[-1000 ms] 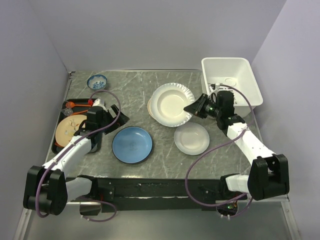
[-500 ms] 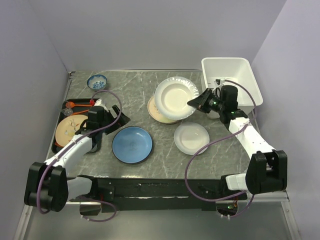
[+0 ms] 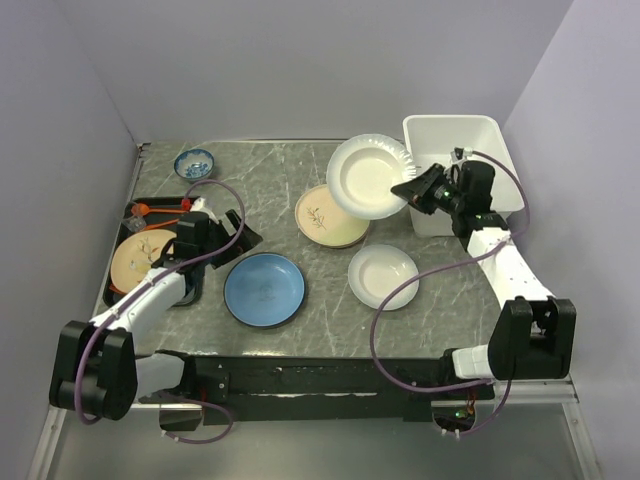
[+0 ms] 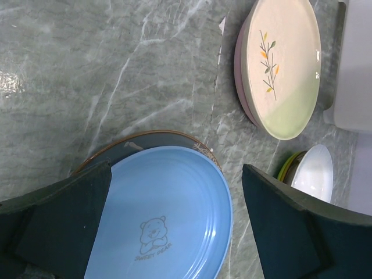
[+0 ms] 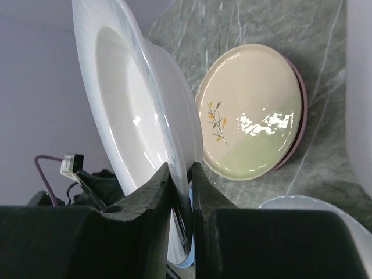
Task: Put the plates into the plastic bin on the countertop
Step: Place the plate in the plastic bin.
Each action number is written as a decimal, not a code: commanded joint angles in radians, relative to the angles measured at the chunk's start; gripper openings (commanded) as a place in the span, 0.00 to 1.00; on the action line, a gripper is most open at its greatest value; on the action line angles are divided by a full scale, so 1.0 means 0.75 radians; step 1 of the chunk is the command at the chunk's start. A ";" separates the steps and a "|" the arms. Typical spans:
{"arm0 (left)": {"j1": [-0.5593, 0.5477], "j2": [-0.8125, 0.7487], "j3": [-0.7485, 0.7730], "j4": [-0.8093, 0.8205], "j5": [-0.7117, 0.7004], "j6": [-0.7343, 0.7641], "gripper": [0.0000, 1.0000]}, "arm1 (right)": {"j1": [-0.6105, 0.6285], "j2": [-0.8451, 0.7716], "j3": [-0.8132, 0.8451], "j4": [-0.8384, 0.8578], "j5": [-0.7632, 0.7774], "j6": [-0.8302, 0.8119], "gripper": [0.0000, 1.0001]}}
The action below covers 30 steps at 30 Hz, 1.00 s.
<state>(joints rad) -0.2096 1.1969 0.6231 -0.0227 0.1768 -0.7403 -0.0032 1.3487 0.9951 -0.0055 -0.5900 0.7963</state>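
Observation:
My right gripper [image 3: 408,190] is shut on the rim of a white fluted plate [image 3: 370,177], held tilted in the air just left of the white plastic bin [image 3: 450,119]. In the right wrist view the gripper [image 5: 180,171] pinches the plate's edge [image 5: 125,110]. On the countertop [image 3: 260,190] lie a cream leaf-sprig plate [image 3: 330,215] on a pink one [image 4: 241,70], a blue plate [image 3: 264,289] and a small white plate [image 3: 383,276]. My left gripper [image 3: 240,228] hangs open over the blue plate's far edge [image 4: 168,215], holding nothing.
A black tray [image 3: 130,215] at the left holds a cream leaf-sprig plate [image 3: 140,258] and long orange utensils [image 3: 150,208]. A blue-and-white bowl [image 3: 194,161] sits at the back left. Walls close in on the left, back and right. A green rim [image 4: 285,165] shows under the small white plate.
My right gripper has carried the white plate up and to the right toward the bin, uncovering the cream leaf-sprig plate. The left arm has hardly moved.

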 commanded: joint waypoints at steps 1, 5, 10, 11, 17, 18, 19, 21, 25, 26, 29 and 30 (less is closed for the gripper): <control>-0.007 -0.058 0.000 0.032 -0.013 0.024 0.99 | -0.049 0.012 0.125 0.220 -0.062 0.094 0.00; -0.007 -0.068 -0.015 0.036 -0.007 0.016 0.99 | -0.077 0.026 0.119 0.247 -0.052 0.124 0.00; -0.007 -0.041 -0.013 0.067 0.010 0.015 0.99 | -0.112 0.010 0.101 0.251 -0.038 0.137 0.00; -0.007 -0.021 -0.011 0.075 0.014 0.018 0.99 | -0.122 0.006 0.097 0.249 -0.036 0.139 0.00; -0.013 0.061 0.012 0.124 0.069 0.013 0.99 | -0.165 -0.015 0.105 0.222 -0.005 0.137 0.00; -0.017 0.067 0.012 0.130 0.071 0.011 0.99 | -0.176 -0.013 0.107 0.222 0.001 0.137 0.00; -0.021 0.071 0.010 0.135 0.073 0.007 0.99 | -0.180 -0.007 0.119 0.222 0.007 0.143 0.00; -0.025 0.073 0.004 0.143 0.079 0.007 0.99 | -0.198 0.006 0.134 0.228 0.013 0.149 0.00; -0.029 0.057 -0.005 0.128 0.059 0.013 0.99 | -0.210 0.059 0.178 0.255 0.016 0.186 0.00; -0.031 0.047 -0.007 0.124 0.053 0.015 0.99 | -0.212 0.069 0.185 0.263 0.013 0.194 0.00; -0.031 0.026 -0.013 0.110 0.040 0.015 0.99 | -0.233 0.100 0.201 0.294 0.013 0.219 0.00; -0.031 0.022 -0.015 0.104 0.036 0.015 0.99 | -0.237 0.108 0.207 0.308 0.011 0.223 0.00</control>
<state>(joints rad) -0.2287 1.2533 0.6205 0.0334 0.2119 -0.7422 -0.1608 1.4227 1.0508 0.0372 -0.5575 0.8989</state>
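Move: The right hand, holding the white plate by its rim out to the left, has the plastic bin's middle about 18 cm to its right, 11 cm ahead and some 17 cm below. The cream plate stack lies about 16 cm to that hand's left and 3 cm ahead, the small white plates straight back some 15 cm, both about 22 cm below. From the left hand the bin is roughly 55 cm right, 18 cm ahead, 5 cm below. Keeping its pinch on the white plate's rim, the right hand carries it high, about 7 cm to the right and some 4 cm forward, away from above the cream plate stack and towards the plastic bin, until the fingertips come about over the bin's left rim. Its height barely changes, with a shallow dip early on and a slight lift at the end, while the hand swings some 10 degrees clockwise and the fingers stay closed on the plate. ##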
